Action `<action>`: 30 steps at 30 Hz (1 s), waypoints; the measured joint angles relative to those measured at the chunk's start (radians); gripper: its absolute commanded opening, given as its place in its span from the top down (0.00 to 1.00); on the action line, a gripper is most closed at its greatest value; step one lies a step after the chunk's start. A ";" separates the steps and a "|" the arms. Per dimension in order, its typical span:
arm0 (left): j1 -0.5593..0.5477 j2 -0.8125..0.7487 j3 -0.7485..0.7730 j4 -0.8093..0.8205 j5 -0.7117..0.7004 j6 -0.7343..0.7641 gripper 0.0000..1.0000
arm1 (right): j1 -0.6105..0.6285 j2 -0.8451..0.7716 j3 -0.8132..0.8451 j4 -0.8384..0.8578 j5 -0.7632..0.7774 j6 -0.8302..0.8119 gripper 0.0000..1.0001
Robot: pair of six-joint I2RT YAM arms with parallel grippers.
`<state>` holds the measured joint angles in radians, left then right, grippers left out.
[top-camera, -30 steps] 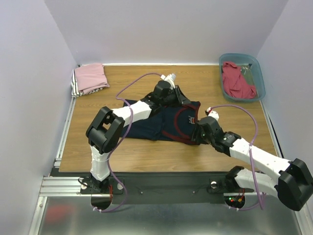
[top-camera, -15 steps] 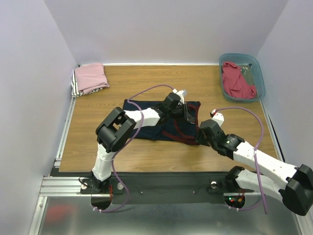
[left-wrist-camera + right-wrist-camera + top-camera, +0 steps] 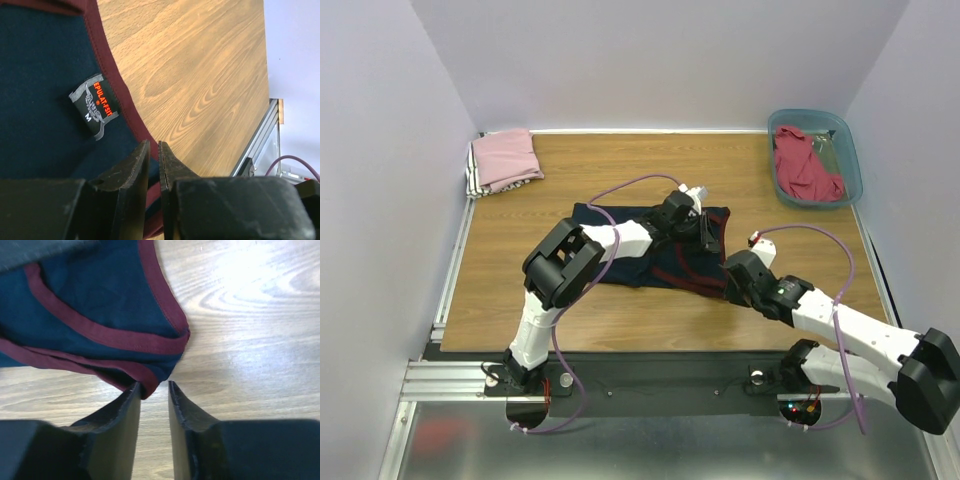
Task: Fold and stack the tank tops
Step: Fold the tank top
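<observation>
The navy tank top (image 3: 660, 268) with maroon trim lies partly folded at mid-table. My left gripper (image 3: 703, 228) rests low on its right part. In the left wrist view the jaws (image 3: 154, 144) are pinched almost together on the maroon-trimmed edge (image 3: 117, 90), beside a neck label (image 3: 95, 102). My right gripper (image 3: 728, 272) is at the garment's near right corner. In the right wrist view it is open (image 3: 154, 385), with the strap end (image 3: 150, 375) touching its left fingertip and bare wood between the fingers. A folded pink tank top (image 3: 505, 158) lies far left. A red one (image 3: 807, 165) sits in the bin.
The teal plastic bin (image 3: 850, 150) stands at the far right corner. The pink top rests on a striped cloth (image 3: 475, 182) by the left wall. Bare wood (image 3: 520, 290) shows around the jersey. A metal rail (image 3: 255, 145) edges the table.
My left gripper moved toward the near side and came down to the jersey. My right gripper shifted slightly nearer at the near corner, and its jaws narrowed.
</observation>
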<state>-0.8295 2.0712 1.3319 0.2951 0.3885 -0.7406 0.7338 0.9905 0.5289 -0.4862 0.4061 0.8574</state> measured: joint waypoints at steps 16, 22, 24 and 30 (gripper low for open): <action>-0.014 0.043 0.030 -0.009 0.008 0.006 0.76 | 0.006 0.092 0.031 -0.001 0.008 0.010 0.99; -0.014 0.043 0.030 -0.010 0.013 0.014 0.76 | 0.006 0.106 0.094 0.000 0.047 -0.010 1.00; -0.014 0.043 0.030 -0.010 0.014 0.016 0.77 | 0.005 0.117 0.117 0.000 0.063 -0.019 1.00; -0.014 0.043 0.030 -0.009 -0.016 0.018 0.77 | -0.032 0.198 0.170 0.010 0.100 -0.056 1.00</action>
<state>-0.8440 2.1139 1.3621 0.2859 0.3729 -0.7223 0.7013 1.1885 0.6991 -0.4767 0.5056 0.8017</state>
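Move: Just under the right fingertips, about 1 cm down and 1 cm to the left, is the tank top's near right corner, its maroon hem between the parted fingers. The size tag lies roughly 13 cm ahead of the right hand and 4 cm to its left; the tank top's far right corner is some 22 cm straight ahead. From the left hand, poised low over the cloth, the near right corner is around 11 cm back and 4 cm to the right. Sinking barely a centimetre, the right hand shuts its part-open fingers on the hem at the near right corner, then rises some 3 cm while drawing it about 4 cm forward, towards the left hand and the size tag. The left hand eases down roughly 1 cm and stays over the cloth by the tag, its opening unchanged, seeming to hold the cloth down. ##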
